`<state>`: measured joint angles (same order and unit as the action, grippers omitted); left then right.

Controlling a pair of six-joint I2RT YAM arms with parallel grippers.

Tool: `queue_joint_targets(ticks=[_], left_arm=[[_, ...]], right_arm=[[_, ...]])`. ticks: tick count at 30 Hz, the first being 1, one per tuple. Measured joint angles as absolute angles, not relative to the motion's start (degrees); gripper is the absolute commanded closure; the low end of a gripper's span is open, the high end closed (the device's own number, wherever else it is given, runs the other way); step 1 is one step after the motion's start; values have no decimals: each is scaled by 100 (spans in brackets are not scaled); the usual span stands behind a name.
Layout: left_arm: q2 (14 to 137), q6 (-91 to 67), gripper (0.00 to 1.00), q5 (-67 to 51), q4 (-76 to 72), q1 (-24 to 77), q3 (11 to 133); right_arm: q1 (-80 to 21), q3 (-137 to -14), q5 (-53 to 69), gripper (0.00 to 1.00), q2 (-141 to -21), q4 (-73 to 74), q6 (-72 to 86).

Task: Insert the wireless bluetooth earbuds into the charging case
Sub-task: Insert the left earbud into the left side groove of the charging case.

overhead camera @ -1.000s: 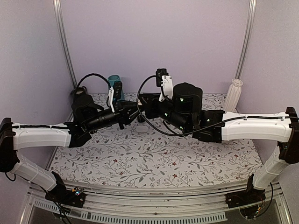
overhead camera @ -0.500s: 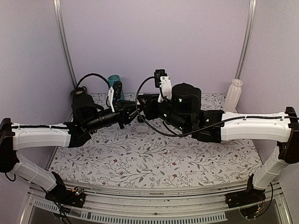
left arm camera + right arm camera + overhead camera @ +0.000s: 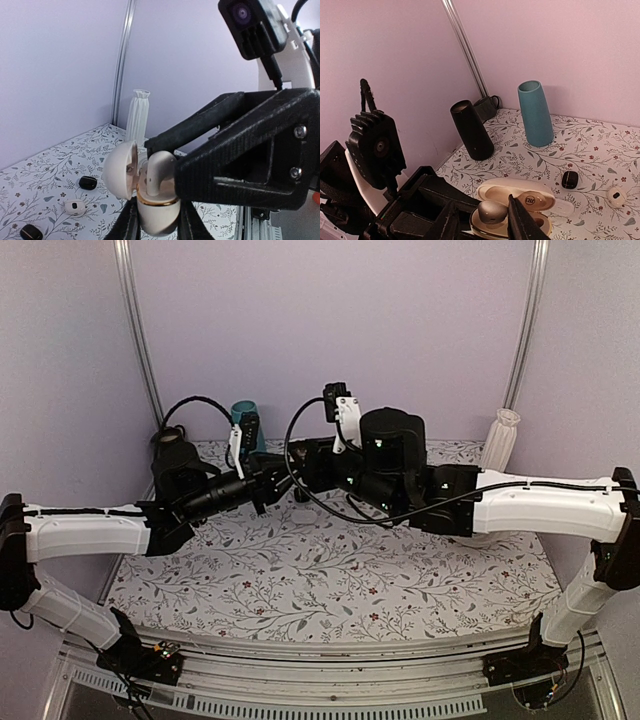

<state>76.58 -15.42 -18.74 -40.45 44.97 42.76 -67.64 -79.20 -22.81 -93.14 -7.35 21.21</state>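
Note:
My left gripper (image 3: 159, 226) is shut on the white charging case (image 3: 156, 214) and holds it above the table with its lid (image 3: 119, 170) swung open. One white earbud (image 3: 158, 171) stands in the case's gold-rimmed base. My right gripper (image 3: 482, 221) meets it from the opposite side. Its black fingers (image 3: 519, 222) straddle the earbud (image 3: 492, 212) with a gap on one side, so the jaws are open. In the top view the two grippers (image 3: 290, 472) meet at the back of the table, and the case is hidden between them.
A teal cup (image 3: 535, 114) and a black cone (image 3: 472, 131) stand at the back left, and a white ribbed vase (image 3: 498, 443) at the back right. Small black lumps (image 3: 88, 182) and white round dark-centred pieces (image 3: 75, 207) lie on the floral table (image 3: 330, 580).
My right gripper's jaws have widened around the earbud and its arm has shifted slightly left. The left arm and the case stay still.

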Motion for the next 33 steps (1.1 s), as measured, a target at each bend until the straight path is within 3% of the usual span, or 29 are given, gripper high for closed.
queue_joint_targets(ticks=[33], left_arm=[[7269,-1302,100,-1835,-4195,4429,3776]], right_arm=[[-6060,-8031,-1422,46,-8777,346,2469]])
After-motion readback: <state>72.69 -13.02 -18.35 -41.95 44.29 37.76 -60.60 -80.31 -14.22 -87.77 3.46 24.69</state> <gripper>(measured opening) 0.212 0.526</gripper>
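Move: The right hand's fingers, already loosened, stand either side of the left earbud, about 1 cm below the hand point. The charging case's middle lies roughly 2 cm ahead and 2 cm below. Far beneath on the table, some 33 cm down, a flat white piece lies about 17 cm ahead and 3 cm left, a black box about 25 cm ahead and 4 cm left. The left hand grips the case; the earbud is some 3 cm above it and 1 cm right. The right fingers come free of the left earbud, opening further to about half wide while the hand all but stays in place. The hand then withdraws about 4 cm right and 2 cm forward, rising slightly, tipped down some 5 degrees. The left hand keeps its hold on the case and late on draws it about 2 cm left and slightly back, away from the right gripper. ##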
